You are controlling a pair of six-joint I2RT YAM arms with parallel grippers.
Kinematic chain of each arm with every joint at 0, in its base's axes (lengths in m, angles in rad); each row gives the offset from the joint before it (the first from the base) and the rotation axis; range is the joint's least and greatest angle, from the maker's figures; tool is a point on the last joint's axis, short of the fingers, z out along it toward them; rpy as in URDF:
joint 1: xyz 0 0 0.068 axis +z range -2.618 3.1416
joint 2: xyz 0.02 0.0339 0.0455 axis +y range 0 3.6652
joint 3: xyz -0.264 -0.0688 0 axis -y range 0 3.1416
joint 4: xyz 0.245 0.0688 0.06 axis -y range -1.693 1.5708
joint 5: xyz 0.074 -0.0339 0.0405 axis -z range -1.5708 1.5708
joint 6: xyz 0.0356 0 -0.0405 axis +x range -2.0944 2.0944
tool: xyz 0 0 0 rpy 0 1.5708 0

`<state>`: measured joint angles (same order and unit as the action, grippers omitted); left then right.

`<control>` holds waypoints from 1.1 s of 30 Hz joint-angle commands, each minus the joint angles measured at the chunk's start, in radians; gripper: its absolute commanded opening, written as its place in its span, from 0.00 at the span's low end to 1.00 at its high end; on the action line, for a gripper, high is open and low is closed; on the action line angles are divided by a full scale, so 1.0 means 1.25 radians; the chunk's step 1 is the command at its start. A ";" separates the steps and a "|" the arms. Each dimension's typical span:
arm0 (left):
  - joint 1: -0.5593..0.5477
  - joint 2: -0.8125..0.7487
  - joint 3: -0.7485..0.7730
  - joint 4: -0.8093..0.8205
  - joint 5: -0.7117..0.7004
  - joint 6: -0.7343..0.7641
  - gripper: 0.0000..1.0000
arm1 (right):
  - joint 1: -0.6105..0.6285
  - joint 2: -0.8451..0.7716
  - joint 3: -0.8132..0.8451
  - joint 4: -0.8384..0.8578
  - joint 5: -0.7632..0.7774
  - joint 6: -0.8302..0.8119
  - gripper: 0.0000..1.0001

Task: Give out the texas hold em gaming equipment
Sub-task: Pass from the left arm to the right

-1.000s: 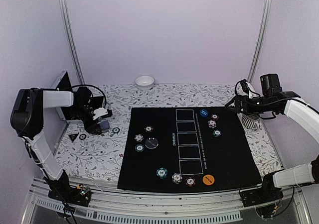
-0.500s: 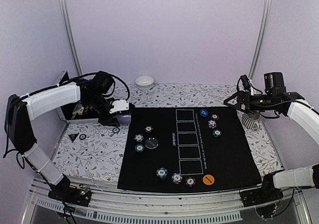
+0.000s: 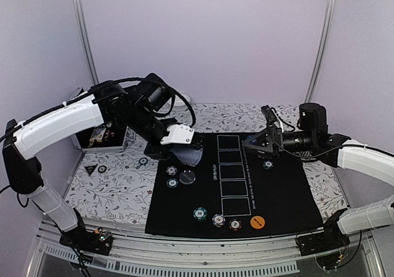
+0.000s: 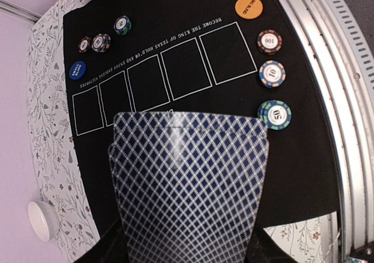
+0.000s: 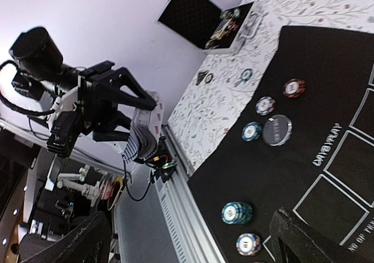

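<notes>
My left gripper (image 3: 183, 143) is shut on a stack of grey-blue diamond-backed playing cards (image 3: 190, 154), held in the air over the left part of the black mat (image 3: 283, 191). In the left wrist view the cards (image 4: 190, 175) fill the lower middle between the dark fingers (image 4: 105, 248). My right gripper (image 3: 253, 143) hangs open over the mat's far side, pointing left at the cards (image 5: 135, 135), with nothing between its fingers (image 5: 312, 239). Striped poker chips (image 3: 218, 220) lie along the mat's near edge by an orange disc (image 3: 258, 222). More chips (image 3: 172, 170) and a dark disc (image 3: 187, 177) lie at the mat's left.
An open black case (image 3: 100, 138) stands at the far left on the flowered tablecloth, with a small triangle (image 3: 90, 170) and a chip (image 3: 143, 161) near it. A white bowl (image 4: 42, 220) and a blue disc (image 4: 77, 70) show in the left wrist view.
My left arm swung right from the case to above the mat, carrying the cards. My right arm moved left from the table's right edge to over the mat's far side.
</notes>
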<state>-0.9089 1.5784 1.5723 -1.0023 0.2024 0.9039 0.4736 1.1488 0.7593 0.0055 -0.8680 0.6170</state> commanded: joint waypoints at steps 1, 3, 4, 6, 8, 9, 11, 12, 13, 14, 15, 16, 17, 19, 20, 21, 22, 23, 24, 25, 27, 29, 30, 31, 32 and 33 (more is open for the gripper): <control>-0.020 0.058 0.079 -0.074 0.020 -0.037 0.54 | 0.099 0.062 0.022 0.136 0.012 0.065 0.97; -0.025 0.070 0.098 -0.079 0.013 -0.048 0.54 | 0.144 0.096 0.034 0.152 0.025 0.069 0.98; -0.028 0.072 0.100 -0.075 0.010 -0.051 0.54 | 0.164 0.119 0.038 0.166 0.028 0.073 0.99; -0.032 0.071 0.102 -0.062 0.014 -0.054 0.54 | 0.192 0.165 0.049 0.205 0.011 0.088 0.99; -0.036 0.067 0.095 -0.046 0.017 -0.055 0.54 | 0.209 0.206 0.060 0.246 -0.001 0.112 0.99; -0.037 0.066 0.092 -0.041 0.016 -0.056 0.54 | 0.214 0.220 0.069 0.264 -0.003 0.118 0.99; -0.040 0.067 0.091 -0.039 0.018 -0.056 0.54 | 0.223 0.242 0.088 0.286 -0.003 0.124 0.99; -0.044 0.069 0.092 -0.039 0.020 -0.057 0.54 | 0.228 0.257 0.100 0.294 0.000 0.125 0.99; -0.046 0.069 0.092 -0.037 0.020 -0.057 0.54 | 0.231 0.273 0.111 0.305 -0.003 0.133 0.99; -0.047 0.069 0.092 -0.035 0.020 -0.057 0.54 | 0.231 0.294 0.122 0.316 -0.013 0.140 0.99; -0.048 0.071 0.091 -0.034 0.019 -0.057 0.54 | 0.234 0.314 0.133 0.328 -0.024 0.149 0.98; -0.050 0.071 0.090 -0.033 0.017 -0.056 0.54 | 0.234 0.328 0.141 0.342 -0.031 0.157 0.97; -0.050 0.071 0.090 -0.031 0.014 -0.056 0.54 | 0.238 0.341 0.148 0.356 -0.035 0.169 0.96; -0.050 0.071 0.089 -0.027 0.010 -0.056 0.54 | 0.246 0.365 0.165 0.364 -0.034 0.180 0.94; -0.051 0.070 0.088 -0.025 0.009 -0.056 0.54 | 0.251 0.377 0.172 0.365 -0.032 0.185 0.93; -0.052 0.070 0.087 -0.022 0.007 -0.058 0.54 | 0.253 0.391 0.179 0.365 -0.032 0.186 0.91; -0.052 0.068 0.087 -0.019 0.005 -0.060 0.54 | 0.255 0.403 0.184 0.367 -0.033 0.192 0.89; -0.052 0.068 0.085 -0.016 0.002 -0.060 0.54 | 0.255 0.413 0.189 0.377 -0.036 0.197 0.86; -0.052 0.069 0.082 -0.014 -0.002 -0.060 0.54 | 0.256 0.424 0.192 0.395 -0.041 0.208 0.83; -0.052 0.068 0.080 -0.013 -0.006 -0.060 0.54 | 0.260 0.430 0.199 0.401 -0.045 0.214 0.80; -0.052 0.071 0.077 -0.011 -0.016 -0.063 0.54 | 0.267 0.439 0.214 0.402 -0.051 0.216 0.75; -0.051 0.072 0.077 -0.010 -0.022 -0.065 0.53 | 0.271 0.444 0.220 0.402 -0.051 0.218 0.69; -0.052 0.073 0.077 -0.010 -0.025 -0.066 0.53 | 0.271 0.447 0.221 0.402 -0.051 0.219 0.65; -0.052 0.074 0.076 -0.008 -0.027 -0.068 0.53 | 0.270 0.450 0.220 0.402 -0.051 0.220 0.61; -0.051 0.073 0.074 -0.004 -0.030 -0.069 0.53 | 0.270 0.453 0.220 0.402 -0.051 0.223 0.56; -0.051 0.074 0.073 -0.001 -0.034 -0.070 0.53 | 0.271 0.456 0.220 0.402 -0.053 0.224 0.50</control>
<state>-0.9562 1.6669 1.6707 -1.0340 0.1802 0.8333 0.8043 1.6993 1.0080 0.4706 -0.9161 0.8818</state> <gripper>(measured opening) 0.537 0.580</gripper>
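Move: My left hand already holds the card deck, its free end pointing down and to the right. From my right hand, wide open, the deck lies about 18 cm left, 2 cm back and 1 cm lower; the right gripper is some 20 cm right and 2 cm ahead of my left hand. Roughly 22 cm below my left hand are the clear disc, about 3 cm ahead, and a blue-edged chip stack level with it, 6 cm left. I sweep my open right hand about 15 cm left to the deck, dipping slightly lower and nearer me, and swing it some 20 degrees counter-clockwise. Once its fingers straddle the deck's free end I start closing them, to a bit over half open. My left hand eases the deck about 2 cm right to meet them and keeps its grip. ##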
